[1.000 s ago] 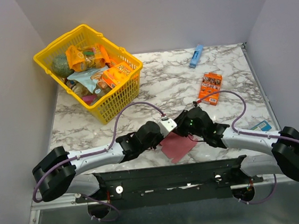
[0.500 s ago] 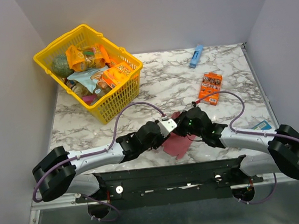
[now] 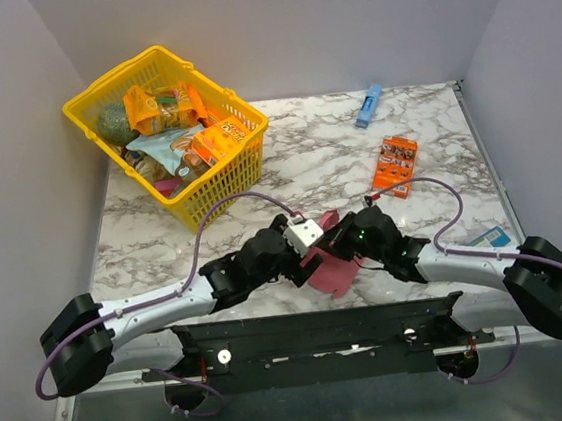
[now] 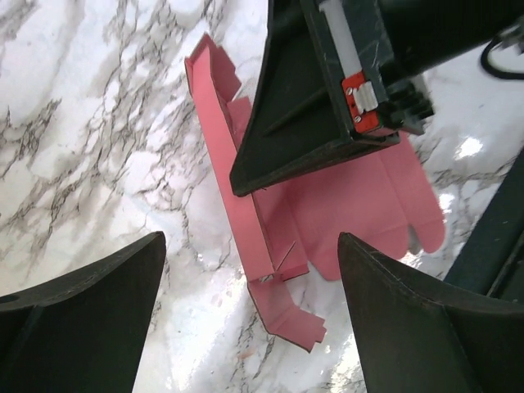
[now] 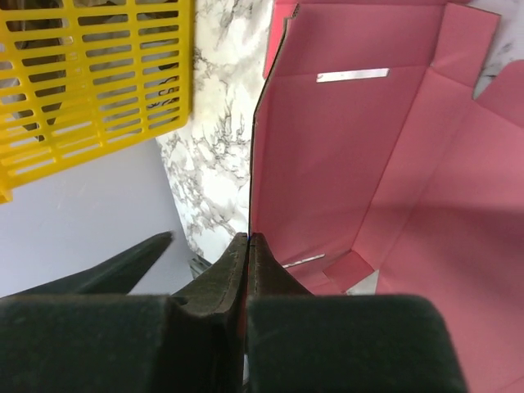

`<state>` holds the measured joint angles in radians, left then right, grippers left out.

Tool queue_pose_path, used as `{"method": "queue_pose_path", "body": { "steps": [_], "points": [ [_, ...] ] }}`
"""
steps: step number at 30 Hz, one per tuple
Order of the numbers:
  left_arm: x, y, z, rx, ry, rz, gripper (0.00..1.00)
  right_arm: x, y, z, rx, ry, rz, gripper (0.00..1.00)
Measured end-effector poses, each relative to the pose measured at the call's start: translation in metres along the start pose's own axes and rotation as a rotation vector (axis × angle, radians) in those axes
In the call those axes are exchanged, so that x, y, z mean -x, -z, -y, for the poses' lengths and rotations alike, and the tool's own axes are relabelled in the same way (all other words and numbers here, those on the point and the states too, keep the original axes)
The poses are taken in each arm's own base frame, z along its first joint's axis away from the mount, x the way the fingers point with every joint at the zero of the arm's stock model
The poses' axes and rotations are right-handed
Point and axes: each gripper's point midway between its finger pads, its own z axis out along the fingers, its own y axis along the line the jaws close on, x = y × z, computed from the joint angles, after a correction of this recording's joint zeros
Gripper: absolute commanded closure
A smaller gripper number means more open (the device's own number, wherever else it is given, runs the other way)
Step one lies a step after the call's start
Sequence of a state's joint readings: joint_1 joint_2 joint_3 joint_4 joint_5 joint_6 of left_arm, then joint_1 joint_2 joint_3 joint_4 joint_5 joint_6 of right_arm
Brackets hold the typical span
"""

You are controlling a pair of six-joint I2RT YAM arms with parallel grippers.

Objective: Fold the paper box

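The pink paper box [image 3: 330,270] lies partly unfolded on the marble near the front edge, between the two arms. One side panel stands upright [image 4: 237,205], and a small end flap [image 4: 286,315] rests on the marble. My right gripper [image 5: 248,239] is shut on the edge of the upright pink panel [image 5: 344,155]; from above it [image 3: 345,242] sits over the box's right part. My left gripper [image 4: 254,327] is wide open above the box's near flap, touching nothing; from above it [image 3: 302,240] is at the box's left.
A yellow basket [image 3: 108,93] full of snack packs stands at the back left. An orange snack box [image 3: 395,165] and a slim blue box [image 3: 369,106] lie at the back right. A black rail [image 3: 314,330] runs along the table's front.
The left gripper has opened wide, let go of the box and risen a little. The right gripper has shut on the panel's edge, and that side of the box now stands up.
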<state>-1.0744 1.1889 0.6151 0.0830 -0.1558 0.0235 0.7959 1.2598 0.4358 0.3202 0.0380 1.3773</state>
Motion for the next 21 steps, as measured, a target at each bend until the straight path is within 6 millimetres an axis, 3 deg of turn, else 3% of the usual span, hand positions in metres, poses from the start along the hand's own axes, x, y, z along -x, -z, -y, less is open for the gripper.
{"method": "queue_pose_path", "body": {
  "steps": [6, 10, 21],
  "points": [
    [0.032, 0.026, -0.005, -0.030, 0.112, 0.147, 0.05, 0.000, 0.006, 0.006, 0.006, -0.013, 0.005, 0.94],
    [0.036, 0.034, -0.015, -0.014, 0.213, 0.192, 0.07, 0.000, 0.007, 0.009, 0.011, -0.015, 0.007, 0.94],
    [-0.053, 0.029, -0.030, 0.176, 0.622, 0.036, 0.12, 0.000, 0.003, 0.007, 0.029, -0.017, 0.010, 0.96]
  ]
}}
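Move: The near-left end of the paper box's raised wall is nearly straight below the open left hand, about 4 cm down and 1 cm to its left. The right gripper's closed tips are roughly 4 cm ahead and 2 cm right of the left hand, 3 cm lower; the box's flat panel spreads level with it, about 5 cm right and 8 cm down. From the right hand, that wall end is some 4 cm back, 3 cm left and 1 cm lower. Rising about 5 cm off the near end of the box wall, the left hand, already open, swings some 6 cm to the left and sinks about 8 cm, ending low beside the wall's outer left side. Its wrist turns counter-clockwise some 25 degrees and tips down, fingers staying wide. The right hand keeps its pinch on the wall's top edge, easing back and right by barely a centimetre. ##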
